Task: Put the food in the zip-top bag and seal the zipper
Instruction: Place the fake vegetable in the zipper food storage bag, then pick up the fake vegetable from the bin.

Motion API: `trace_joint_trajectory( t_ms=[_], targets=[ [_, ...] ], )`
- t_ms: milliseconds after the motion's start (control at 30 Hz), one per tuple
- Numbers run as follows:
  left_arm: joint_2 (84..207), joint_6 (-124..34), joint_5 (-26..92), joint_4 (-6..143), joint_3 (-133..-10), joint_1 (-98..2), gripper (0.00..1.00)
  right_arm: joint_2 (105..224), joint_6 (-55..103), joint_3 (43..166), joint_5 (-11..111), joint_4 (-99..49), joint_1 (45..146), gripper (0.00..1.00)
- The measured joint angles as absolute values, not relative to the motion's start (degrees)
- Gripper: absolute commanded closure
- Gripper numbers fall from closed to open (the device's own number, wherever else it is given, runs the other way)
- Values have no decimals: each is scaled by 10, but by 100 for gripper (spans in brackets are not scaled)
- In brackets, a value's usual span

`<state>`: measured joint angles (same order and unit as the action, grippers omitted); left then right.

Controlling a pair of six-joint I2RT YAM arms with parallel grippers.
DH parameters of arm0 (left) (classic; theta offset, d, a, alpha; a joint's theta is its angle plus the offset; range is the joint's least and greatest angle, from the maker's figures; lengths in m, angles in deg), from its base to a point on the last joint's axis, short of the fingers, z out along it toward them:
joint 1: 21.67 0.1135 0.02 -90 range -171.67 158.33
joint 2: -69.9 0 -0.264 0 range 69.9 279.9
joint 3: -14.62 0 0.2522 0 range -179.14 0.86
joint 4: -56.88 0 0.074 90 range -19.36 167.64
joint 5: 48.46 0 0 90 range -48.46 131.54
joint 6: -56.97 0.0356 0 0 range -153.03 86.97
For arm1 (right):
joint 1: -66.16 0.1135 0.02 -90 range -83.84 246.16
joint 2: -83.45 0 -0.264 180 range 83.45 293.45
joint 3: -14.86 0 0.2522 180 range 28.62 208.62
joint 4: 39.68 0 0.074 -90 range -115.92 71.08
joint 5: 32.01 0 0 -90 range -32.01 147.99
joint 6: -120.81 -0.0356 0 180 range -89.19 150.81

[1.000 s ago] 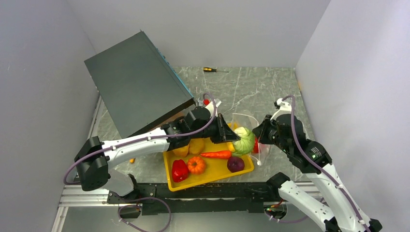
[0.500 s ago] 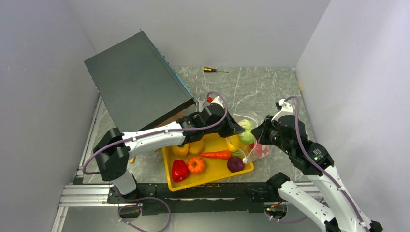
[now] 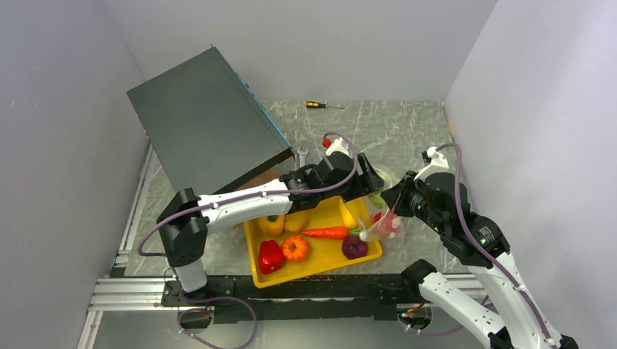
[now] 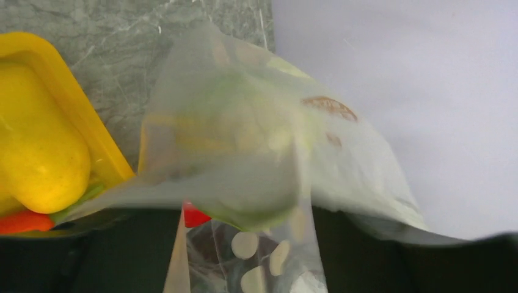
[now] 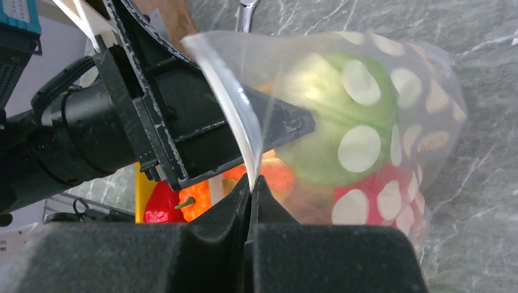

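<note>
The clear dotted zip-top bag (image 3: 380, 227) hangs beside the right end of the yellow tray (image 3: 256, 244). My right gripper (image 5: 251, 180) is shut on the white zipper strip (image 5: 235, 116) at its mouth and holds it up. My left gripper (image 3: 369, 187) reaches into the mouth, jaws apart, with bag film between them (image 4: 250, 244). A green cabbage (image 5: 330, 116) lies inside the bag just past its fingers (image 5: 269, 125), on top of red food (image 5: 379, 183). On the tray lie a red pepper (image 3: 271, 255), a pumpkin (image 3: 295, 248), a carrot (image 3: 326, 233), a purple onion (image 3: 354, 247) and yellow peppers (image 3: 284, 222).
A big dark box (image 3: 207, 131) leans tilted over the table's left side, close above my left arm. A screwdriver (image 3: 320, 105) lies at the far edge and a wrench (image 3: 302, 154) lies near the box. White walls close in on three sides.
My left gripper pushed the cabbage deeper into the bag and opened its jaws. The cabbage now sits in the bag. The right gripper kept its hold on the zipper.
</note>
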<state>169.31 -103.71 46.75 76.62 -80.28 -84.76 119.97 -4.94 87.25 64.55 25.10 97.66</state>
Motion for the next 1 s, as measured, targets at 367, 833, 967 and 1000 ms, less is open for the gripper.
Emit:
trace_joint_trajectory(
  t_ms=[367,833,967,1000],
  targets=[
    [1631,-966,427,707,-739,-849,0,1199,-48,888,702,292,977,100],
    [1498,-782,364,778,-716,-856,0,1215,-21,917,754,329,977,100],
    [1447,-738,388,781,-654,-871,0,1217,-13,920,769,340,977,100],
    [1435,-726,396,782,-635,-881,0,1218,-12,920,774,343,977,100]
  ],
)
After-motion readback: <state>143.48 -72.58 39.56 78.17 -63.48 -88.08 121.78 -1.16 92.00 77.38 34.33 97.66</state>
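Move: The cabbage is at the left fingertips inside the bag mouth, its middle roughly 2 cm ahead of the left hand, 4 cm to its right and 6 cm below. From this hand the red vegetable in the bag sits 5 cm back, 6 cm right and 18 cm down; in the tray the yellow mango is about 1 cm ahead and 6 cm left, the purple onion 10 cm back and 4 cm left. From the right hand, pinching the bag rim, the cabbage is some 6 cm ahead, 3 cm right and 9 cm below. Letting go of the cabbage, the left fingers spread from half to wide open, then the hand draws out of the bag, back and to the left about 8 cm each to over the tray, rising some 7 cm before dipping a little, tilting and turning clockwise. The right hand keeps its pinch on the bag rim, drawing it about 5 cm right with a slight roll, left side down. ##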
